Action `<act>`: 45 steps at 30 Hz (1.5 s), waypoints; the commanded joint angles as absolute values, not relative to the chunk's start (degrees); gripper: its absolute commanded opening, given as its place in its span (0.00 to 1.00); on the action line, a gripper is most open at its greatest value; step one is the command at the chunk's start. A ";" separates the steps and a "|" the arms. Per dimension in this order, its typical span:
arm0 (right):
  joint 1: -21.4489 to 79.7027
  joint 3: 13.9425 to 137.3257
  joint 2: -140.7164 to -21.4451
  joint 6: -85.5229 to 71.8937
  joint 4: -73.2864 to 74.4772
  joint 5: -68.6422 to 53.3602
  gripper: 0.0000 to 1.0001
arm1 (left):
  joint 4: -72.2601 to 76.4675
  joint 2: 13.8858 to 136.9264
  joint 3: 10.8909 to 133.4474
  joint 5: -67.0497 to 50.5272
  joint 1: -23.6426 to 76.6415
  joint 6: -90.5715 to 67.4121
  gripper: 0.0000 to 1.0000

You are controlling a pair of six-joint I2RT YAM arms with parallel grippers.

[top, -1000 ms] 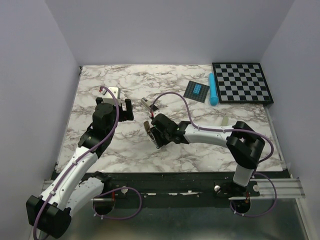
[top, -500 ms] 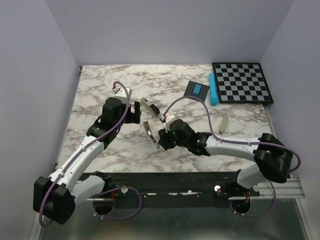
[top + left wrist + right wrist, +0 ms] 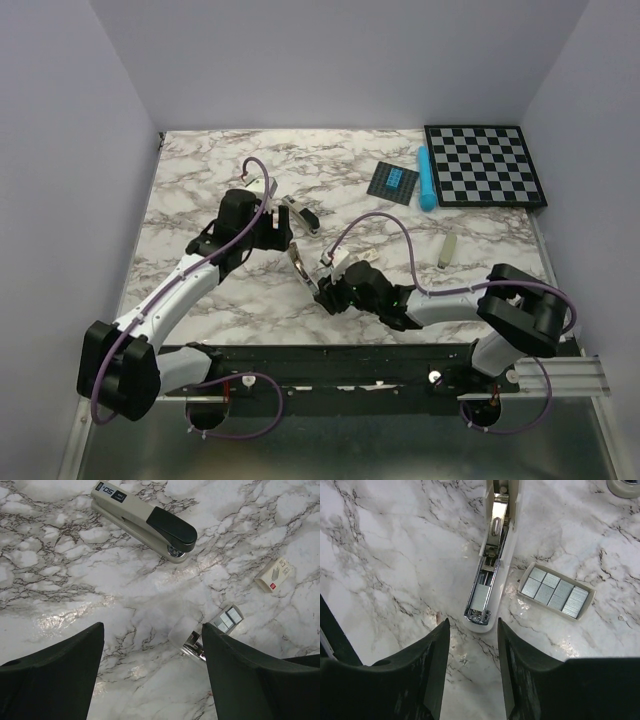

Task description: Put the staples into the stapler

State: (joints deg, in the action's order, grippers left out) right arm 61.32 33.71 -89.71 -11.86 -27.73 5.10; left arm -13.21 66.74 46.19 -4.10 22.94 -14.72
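Note:
The stapler (image 3: 492, 555) lies opened flat, its shiny silver channel facing up with a grey strip of staples (image 3: 481, 596) in the channel's near end. It also shows in the top view (image 3: 299, 266) and at the left wrist view's lower right (image 3: 192, 647). A small tray of staples (image 3: 556, 596) lies just right of it, also seen in the left wrist view (image 3: 227, 618). A small white box (image 3: 274, 575) lies beyond. My right gripper (image 3: 473, 630) is open and empty, its tips flanking the stapler's front end. My left gripper (image 3: 152, 627) is open and empty above bare table.
A second, closed beige-and-black stapler (image 3: 145, 522) lies ahead of my left gripper (image 3: 283, 228). In the top view a beige bar (image 3: 447, 250) lies right of centre. A chessboard (image 3: 485, 165), a blue cylinder (image 3: 426, 178) and a dark card (image 3: 393, 182) sit at the back right.
My left gripper has moved right, toward the closed stapler. My right gripper has barely moved and is still at the open stapler's front end.

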 commanded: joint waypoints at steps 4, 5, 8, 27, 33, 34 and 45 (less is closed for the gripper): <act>61.87 36.03 -94.39 -10.46 -33.22 7.55 0.51 | -15.64 69.43 49.22 -7.56 22.76 -17.66 0.80; 61.96 36.04 -94.66 -10.63 -33.14 7.99 0.51 | -15.64 69.52 49.22 -7.73 22.76 -17.75 0.80; 61.96 36.12 -95.27 -10.46 -33.49 9.49 0.50 | -15.47 69.96 49.31 -8.35 22.76 -18.10 0.80; 61.96 36.74 -97.56 -9.93 -34.54 10.19 0.35 | -9.85 72.86 48.52 -9.93 22.76 -24.43 0.69; 61.96 36.83 -98.00 -9.84 -34.63 10.20 0.31 | -10.11 74.53 48.51 -10.81 22.76 -24.96 0.66; 61.96 36.83 -98.00 -9.84 -34.63 10.20 0.31 | -10.54 74.79 48.69 -10.64 22.76 -24.96 0.65; 61.96 36.83 -98.00 -9.84 -34.54 10.90 0.28 | -14.41 73.39 48.87 -7.56 22.76 -22.94 0.46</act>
State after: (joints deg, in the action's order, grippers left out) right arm 61.45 35.55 -96.88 -10.39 -32.45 8.91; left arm -12.64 74.48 47.59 -8.67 22.94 -23.55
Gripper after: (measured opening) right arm 0.294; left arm 0.467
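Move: Just below and to the right of the left hand is the raised end of the open stapler's lid, about 3 cm right and 4 cm down; the black stapler sits some 9 cm ahead, 4 cm right and 10 cm below. From the right hand, the loaded magazine's front end is roughly 1 cm ahead, 1 cm left and 3 cm down. The staple tray lies about 7 cm ahead and 1 cm right, the staple box 11 cm ahead and 10 cm right, both 5 cm lower. Closing in on the open stapler from both ends, the right hand sinks about 2 cm and edges forward nearly as far, then narrows its fingers across the sides of the magazine front and pinches it. The left hand eases down some 3 cm and 2 cm right onto the raised lid end, tipping its fingers down about 10 degrees and half closing them around it. ##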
